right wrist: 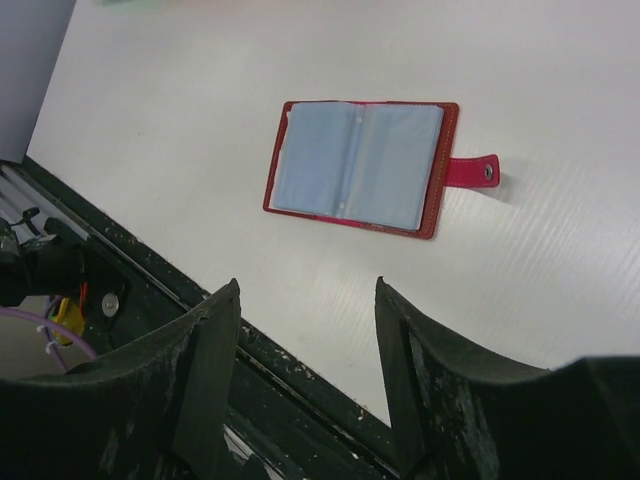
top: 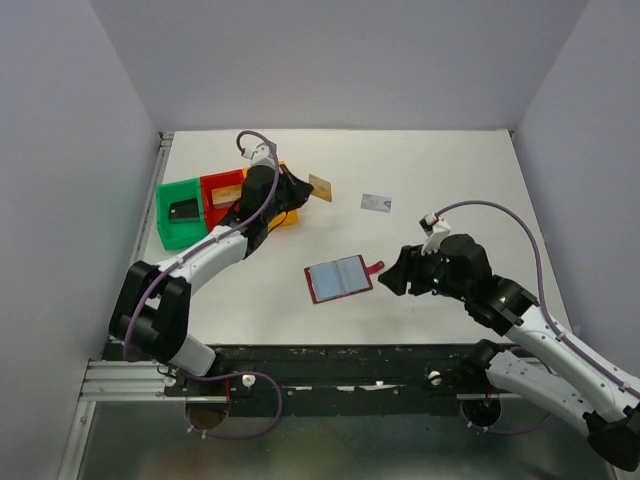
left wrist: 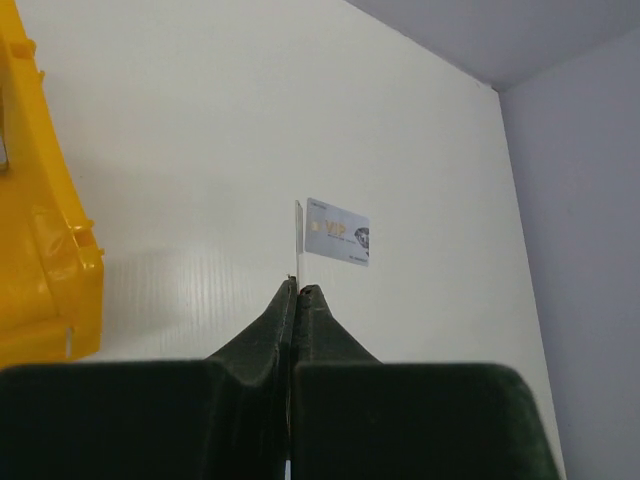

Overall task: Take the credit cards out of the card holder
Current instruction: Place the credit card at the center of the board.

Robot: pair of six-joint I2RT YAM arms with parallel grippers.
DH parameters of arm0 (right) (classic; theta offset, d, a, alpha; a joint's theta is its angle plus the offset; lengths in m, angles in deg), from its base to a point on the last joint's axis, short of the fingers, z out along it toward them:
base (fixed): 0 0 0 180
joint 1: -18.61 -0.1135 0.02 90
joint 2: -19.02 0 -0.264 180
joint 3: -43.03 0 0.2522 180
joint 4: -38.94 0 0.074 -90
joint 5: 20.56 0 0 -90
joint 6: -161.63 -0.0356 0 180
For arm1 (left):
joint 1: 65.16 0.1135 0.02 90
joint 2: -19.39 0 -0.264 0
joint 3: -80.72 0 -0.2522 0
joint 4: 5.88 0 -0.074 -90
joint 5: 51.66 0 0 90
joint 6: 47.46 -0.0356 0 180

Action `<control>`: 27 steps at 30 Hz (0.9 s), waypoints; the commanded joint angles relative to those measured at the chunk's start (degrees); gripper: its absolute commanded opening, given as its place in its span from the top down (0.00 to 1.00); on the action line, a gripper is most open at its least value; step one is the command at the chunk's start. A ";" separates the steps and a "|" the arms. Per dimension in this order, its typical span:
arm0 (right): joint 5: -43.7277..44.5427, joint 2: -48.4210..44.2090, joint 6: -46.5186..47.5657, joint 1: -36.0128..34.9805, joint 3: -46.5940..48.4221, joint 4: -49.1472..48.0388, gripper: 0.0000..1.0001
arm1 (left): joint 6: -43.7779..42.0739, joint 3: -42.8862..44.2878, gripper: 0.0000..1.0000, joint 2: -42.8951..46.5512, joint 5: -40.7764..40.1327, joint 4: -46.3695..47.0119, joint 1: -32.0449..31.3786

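The card holder (top: 338,279) lies open on the table, dark red with light blue lining and its snap tab (top: 376,267) pointing right. In the right wrist view the card holder (right wrist: 360,165) shows no card sticking out. My right gripper (top: 393,276) (right wrist: 308,290) hangs open just right of the tab, holding nothing. My left gripper (top: 303,187) (left wrist: 298,287) is shut on a gold-tan credit card (top: 320,187), seen edge-on (left wrist: 297,240) from its wrist, beside the bins. A pale silver card (top: 376,203) (left wrist: 337,231) lies flat on the table beyond it.
Green bin (top: 180,212) with a black card (top: 184,210) inside, red bin (top: 222,190) and yellow-orange bin (top: 287,216) (left wrist: 40,230) stand at the back left under my left arm. The dark rail (right wrist: 300,385) of the table's near edge runs below my right gripper.
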 commanded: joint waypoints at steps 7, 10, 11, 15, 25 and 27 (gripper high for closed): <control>-0.24 1.76 1.77 0.09 1.75 -0.15 0.37 | 4.02 9.90 1.00 -15.80 -3.19 -0.93 -0.61; 0.03 2.11 2.30 0.09 2.19 0.46 0.37 | 3.75 13.24 1.00 -19.49 -3.10 -1.81 -0.52; 0.20 2.46 2.56 0.09 2.54 0.90 0.37 | 4.01 14.03 1.00 -20.81 -3.02 -1.90 -0.61; 0.56 3.78 3.18 0.09 4.12 3.27 0.37 | 4.10 16.50 1.00 -23.81 -2.84 -2.60 -0.61; 0.73 3.78 4.93 0.09 4.21 3.63 0.37 | 5.60 17.03 0.96 -26.18 -2.22 -2.95 -0.61; 0.91 3.95 5.20 0.09 4.56 3.72 0.37 | 5.51 16.94 0.90 -26.19 -2.05 -3.22 -0.52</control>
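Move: The left hand, holding the tan card, is bound for bare board about 9 cm ahead, 6 cm to its right and 19 cm down. The VIP card lies some 10 cm ahead and 19 cm right, the open card holder about 15 cm back and 7 cm right, the orange box some 12 cm ahead and 12 cm left. From the idle right hand, that bare spot is roughly 34 cm ahead, 14 cm left and 18 cm below. Down about 10 cm and forward some 7 cm, drifting slightly right, the left hand carries the pinched tan card towards the bare board left of the VIP card. The wrist tips its fingers down by roughly 10 degrees while they stay shut on the card; the forward travel dies out first and the sinking slows to a creep. ##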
